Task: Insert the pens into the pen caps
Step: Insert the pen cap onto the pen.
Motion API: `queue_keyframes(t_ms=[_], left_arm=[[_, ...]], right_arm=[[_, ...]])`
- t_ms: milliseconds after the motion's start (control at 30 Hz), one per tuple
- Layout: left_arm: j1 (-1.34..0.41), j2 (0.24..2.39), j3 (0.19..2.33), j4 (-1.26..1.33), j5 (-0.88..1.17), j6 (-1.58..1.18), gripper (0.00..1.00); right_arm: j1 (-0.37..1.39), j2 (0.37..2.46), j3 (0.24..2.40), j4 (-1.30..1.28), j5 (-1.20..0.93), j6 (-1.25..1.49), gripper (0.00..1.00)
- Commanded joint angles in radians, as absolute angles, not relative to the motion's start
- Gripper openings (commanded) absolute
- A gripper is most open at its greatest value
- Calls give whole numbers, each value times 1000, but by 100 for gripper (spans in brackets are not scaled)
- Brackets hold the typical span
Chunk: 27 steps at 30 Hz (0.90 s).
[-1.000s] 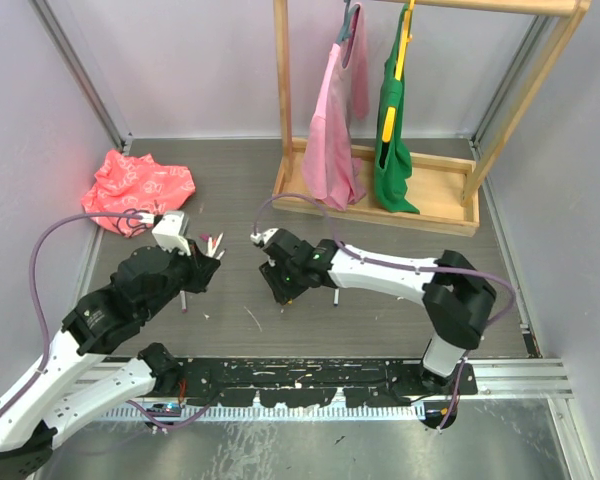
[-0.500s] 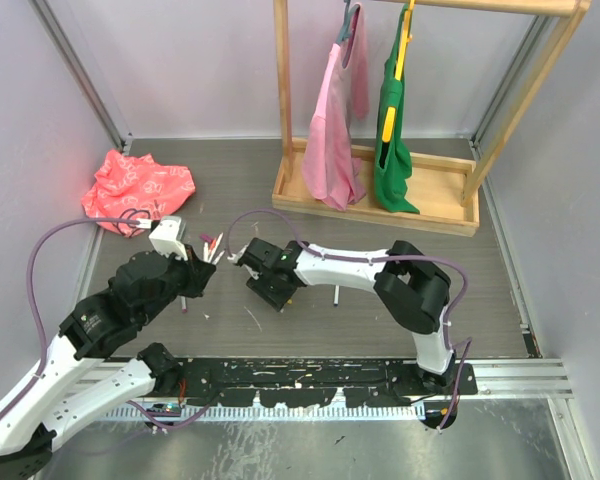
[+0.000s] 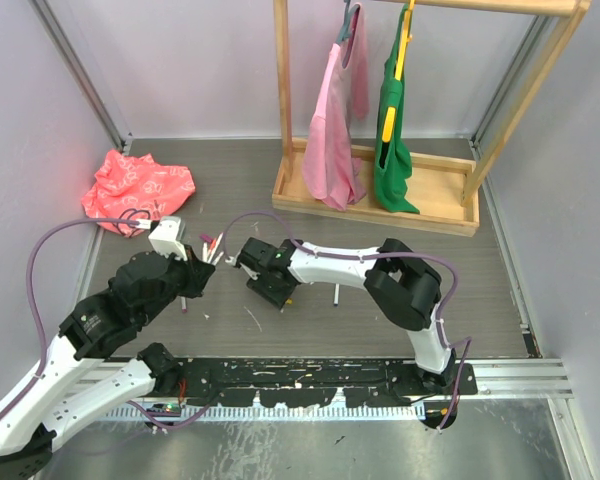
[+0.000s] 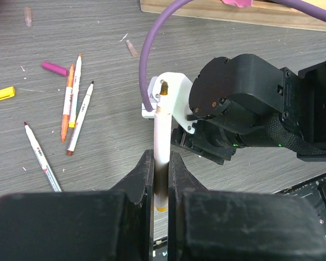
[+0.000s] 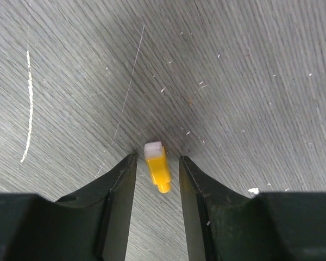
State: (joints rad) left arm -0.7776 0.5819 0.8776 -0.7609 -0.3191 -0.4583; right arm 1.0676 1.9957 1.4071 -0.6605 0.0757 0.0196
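My left gripper point(image 4: 162, 163) is shut on a pen point(image 4: 162, 130) with a white barrel and a yellow end, its tip pointing away toward the right arm's wrist. In the top view the left gripper point(image 3: 202, 270) hovers left of centre. My right gripper point(image 5: 157, 161) points down at the table, open. A yellow pen cap point(image 5: 157, 166) lies flat between its fingers with a gap on each side. The right gripper point(image 3: 273, 290) sits close to the left one. Loose pens point(image 4: 70, 103) and a pink cap point(image 4: 54, 68) lie on the table to the left.
A red cloth point(image 3: 138, 187) lies at the back left. A wooden rack point(image 3: 375, 195) with pink and green garments stands at the back. Another yellow cap point(image 4: 1, 94) lies at the left, and a white pen point(image 3: 335, 294) lies under the right forearm.
The right arm has lowered its gripper close to the table and turned it a little. The left arm has shifted only slightly, still gripping the pen.
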Motion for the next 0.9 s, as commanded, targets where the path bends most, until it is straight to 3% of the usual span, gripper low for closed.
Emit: queue_keyframes(t_ms=[0, 433, 867], left_arm=[[-774, 580, 872, -734, -336, -462, 0], [-775, 600, 862, -659, -283, -466, 0], [-774, 635, 847, -514, -92, -568, 0]], right_arm=[[1072, 2010, 1454, -685, 74, -1, 42], [1069, 1874, 1358, -617, 119, 77, 0], [1035, 1338, 1051, -319, 260, 310, 0]])
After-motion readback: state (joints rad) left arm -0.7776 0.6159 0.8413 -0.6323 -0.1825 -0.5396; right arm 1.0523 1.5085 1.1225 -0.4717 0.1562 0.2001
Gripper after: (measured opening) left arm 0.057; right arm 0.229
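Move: The yellow pen cap lies on the table right between my open right fingertips, its middle about 1 cm below the hand point. From my right hand, the blue-capped marker lies about 11 cm to the right and 3 cm ahead, and the brown-ended pen about 17 cm to the left and 9 cm ahead. For my left hand, which already holds the uncapped pen, the cap is some 17 cm to the right, 2 cm ahead and 22 cm below. Staying in place at the table, I close my right fingers to pinch the yellow cap by its sides, then lift it quickly, about 11 cm up with a slight drift to the right, swinging the fingertips left and forward by some 25 degrees. My left hand keeps its grip on the pen and slides nearly 4 cm right, towards the cap, rolling its left side down a little. ##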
